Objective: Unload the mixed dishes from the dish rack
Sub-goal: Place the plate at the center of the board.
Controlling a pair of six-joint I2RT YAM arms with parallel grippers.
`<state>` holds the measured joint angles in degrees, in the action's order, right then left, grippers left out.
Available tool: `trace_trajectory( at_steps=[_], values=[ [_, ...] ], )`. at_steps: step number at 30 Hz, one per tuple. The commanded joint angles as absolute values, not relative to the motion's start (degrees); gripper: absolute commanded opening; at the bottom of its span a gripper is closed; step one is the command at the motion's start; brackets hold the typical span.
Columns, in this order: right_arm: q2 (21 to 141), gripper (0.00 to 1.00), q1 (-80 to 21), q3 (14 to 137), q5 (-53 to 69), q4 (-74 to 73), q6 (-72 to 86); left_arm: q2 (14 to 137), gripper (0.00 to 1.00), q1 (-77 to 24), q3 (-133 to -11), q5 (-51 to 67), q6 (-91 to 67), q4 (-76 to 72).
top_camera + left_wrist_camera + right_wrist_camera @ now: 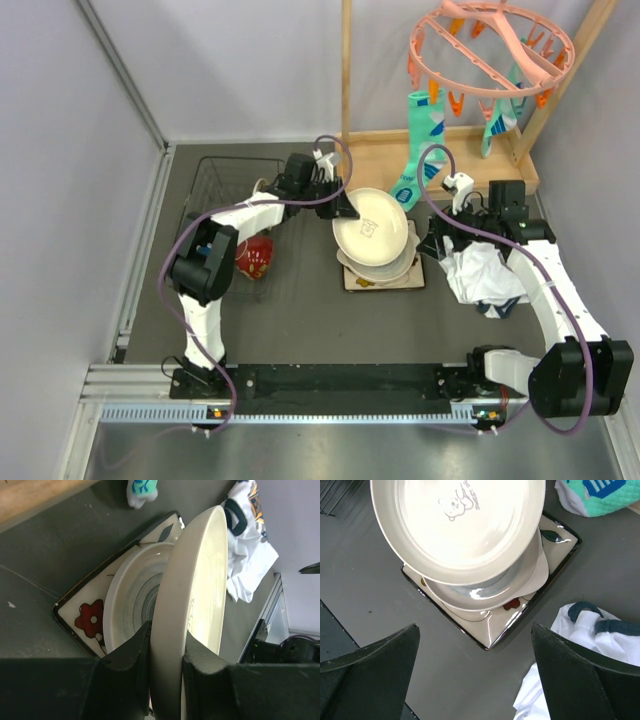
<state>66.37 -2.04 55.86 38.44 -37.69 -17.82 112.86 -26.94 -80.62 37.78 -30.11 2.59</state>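
My left gripper (166, 655) is shut on the rim of a large cream dish (200, 595), holding it tilted over the stack right of the dish rack (222, 200). Under the dish lie a blue-ringed round plate (132, 597) and a square cream floral plate (90, 617). From above, the left gripper (345, 205) grips the dish (372, 228) at its left edge. A red patterned mug (255, 258) lies in the rack. My right gripper (475, 675) stands open over the bare table by the square plate's (495, 625) corner, holding nothing.
A crumpled white garment (480, 275) lies just right of the stack, beside my right gripper (437, 243). Behind stands a wooden frame (450, 150) with a pink peg hanger (490, 40) and hanging teal socks (412, 150). Walls close in on the left and right.
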Motion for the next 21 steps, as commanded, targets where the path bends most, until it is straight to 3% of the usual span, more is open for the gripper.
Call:
trace_trajectory(
  at_steps=[1,12,21],
  values=[
    [64.42,0.92,-1.32,55.55,38.93,-35.86,-18.19,114.86,0.00,-28.12,-82.44,37.36,-29.27,-0.26],
    [64.42,0.92,-1.06,55.46,38.94,-36.03,-18.19,118.30,0.00,-30.14,-83.85,37.35,-28.39,1.93],
    [64.34,0.93,-0.97,55.46,39.20,-36.21,-18.19,119.09,0.22,-31.82,-84.20,36.56,-26.81,3.07]
  ],
)
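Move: The left hand holds the round plate by its rim; the dish pile on the square patterned board lies about 8 cm to its right, 7 cm back and 8 cm below. From that hand the turquoise sock's toe is roughly 13 cm right and 6 cm ahead, the red mug some 23 cm left and 9 cm back, and the white cloth about 32 cm right and 12 cm back. From the idle right hand, the pile is some 12 cm left, 3 cm ahead and 13 cm below. Keeping its pinch on the cream plate's rim, the left hand sinks about 4.5 cm towards the dish pile on the patterned board, nearly all of it early on, while it slips some 3 cm to the right and 2 cm back to bring the plate over the middle. The wrist turns only about 5 degrees and the fingers stay closed on the rim; by the end the hand goes on drifting right and back at one height, with the plate right at the pile, though its touch on the dish below can't be made out. ##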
